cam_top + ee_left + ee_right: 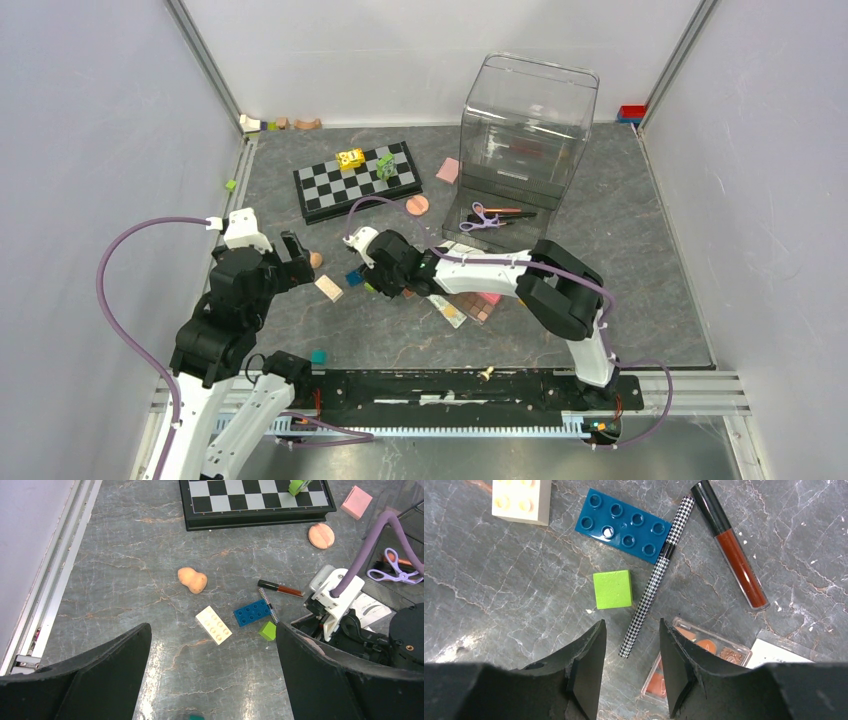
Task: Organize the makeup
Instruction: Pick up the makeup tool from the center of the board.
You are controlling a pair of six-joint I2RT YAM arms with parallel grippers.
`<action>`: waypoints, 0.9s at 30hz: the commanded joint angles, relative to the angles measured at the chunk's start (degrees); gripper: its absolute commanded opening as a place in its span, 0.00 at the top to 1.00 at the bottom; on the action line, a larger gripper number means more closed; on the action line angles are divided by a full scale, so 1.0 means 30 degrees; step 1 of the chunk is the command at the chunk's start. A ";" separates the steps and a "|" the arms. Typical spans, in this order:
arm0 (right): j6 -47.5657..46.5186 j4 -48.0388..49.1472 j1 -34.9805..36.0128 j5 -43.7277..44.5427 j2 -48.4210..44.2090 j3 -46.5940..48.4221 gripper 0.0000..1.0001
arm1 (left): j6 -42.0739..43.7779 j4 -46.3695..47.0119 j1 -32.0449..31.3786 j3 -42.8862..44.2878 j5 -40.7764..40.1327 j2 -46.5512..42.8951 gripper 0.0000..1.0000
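The makeup lies scattered around the table's middle. A houndstooth pen (654,580) lies flat, its near end between the tips of my open right gripper (632,625), which touches nothing. Beside it are a brown lip gloss tube (734,550), an eyeshadow palette (704,650) partly under the right finger, and a white card (779,655). My left gripper (211,625) hangs wide open above the table and holds nothing. Ahead of it lie a peach sponge (192,580), a round sponge (321,535) and a pink sponge (356,502). The purple curler (483,218) rests in the organizer's drawer tray (455,222).
A clear organizer box (525,120) stands at the back right. The chessboard (357,180) with toy pieces lies at back left. Blue brick (624,527), green cube (612,589) and cream brick (213,625) sit among the makeup. A teal block (318,356) lies near the arm bases.
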 commanded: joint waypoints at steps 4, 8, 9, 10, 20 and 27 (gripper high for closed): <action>-0.0123 -0.0114 0.0077 0.0874 0.0980 0.1206 0.51 | -0.0338 0.0603 0.0104 -0.0020 0.0112 -0.0141 0.00; -0.0181 -0.0187 0.0077 0.0909 0.1447 0.1225 0.54 | -0.0337 0.0603 0.0104 -0.0017 0.0119 -0.0128 0.00; -0.0202 -0.0180 0.0078 0.0900 0.1542 0.1196 0.56 | -0.0338 0.0603 0.0118 -0.0005 0.0119 -0.0134 0.00; -0.0257 -0.0219 0.0063 0.0936 0.1634 0.1153 0.58 | -0.0334 0.0603 0.0104 -0.0005 0.0114 -0.0131 0.00; -0.0520 0.0006 0.0107 0.1384 0.0935 0.0229 0.94 | -0.0334 0.0603 0.0115 -0.0005 0.0171 -0.0006 0.00; -0.0796 -0.0148 -0.0008 0.1596 -0.0779 0.0890 1.00 | -0.0338 0.0603 0.0104 -0.0020 0.0148 -0.0035 0.00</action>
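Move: The makeup tool, a black-and-white checked pen, lies just under the right hand's fingertips, its middle about 4 cm ahead, 3 cm left and 2 cm down. A green cube is some 4 cm left and 1 cm ahead; the blue brick 4 cm ahead and 7 cm left; the cream brick 13 cm left, level; the small palette 3 cm ahead, 5 cm right. From the left hand the pen lies roughly 9 cm ahead, 14 cm right, 23 cm below. The right fingertips come down astride the pen's near part and shut from half open, pinching it from both sides between the green cube and the small palette. The hand sinks about 2 cm while easing barely 1 cm forward, then stays low as the fingers close, with the wrist keeping nearly the same attitude, and only just starts to rise at the end. ##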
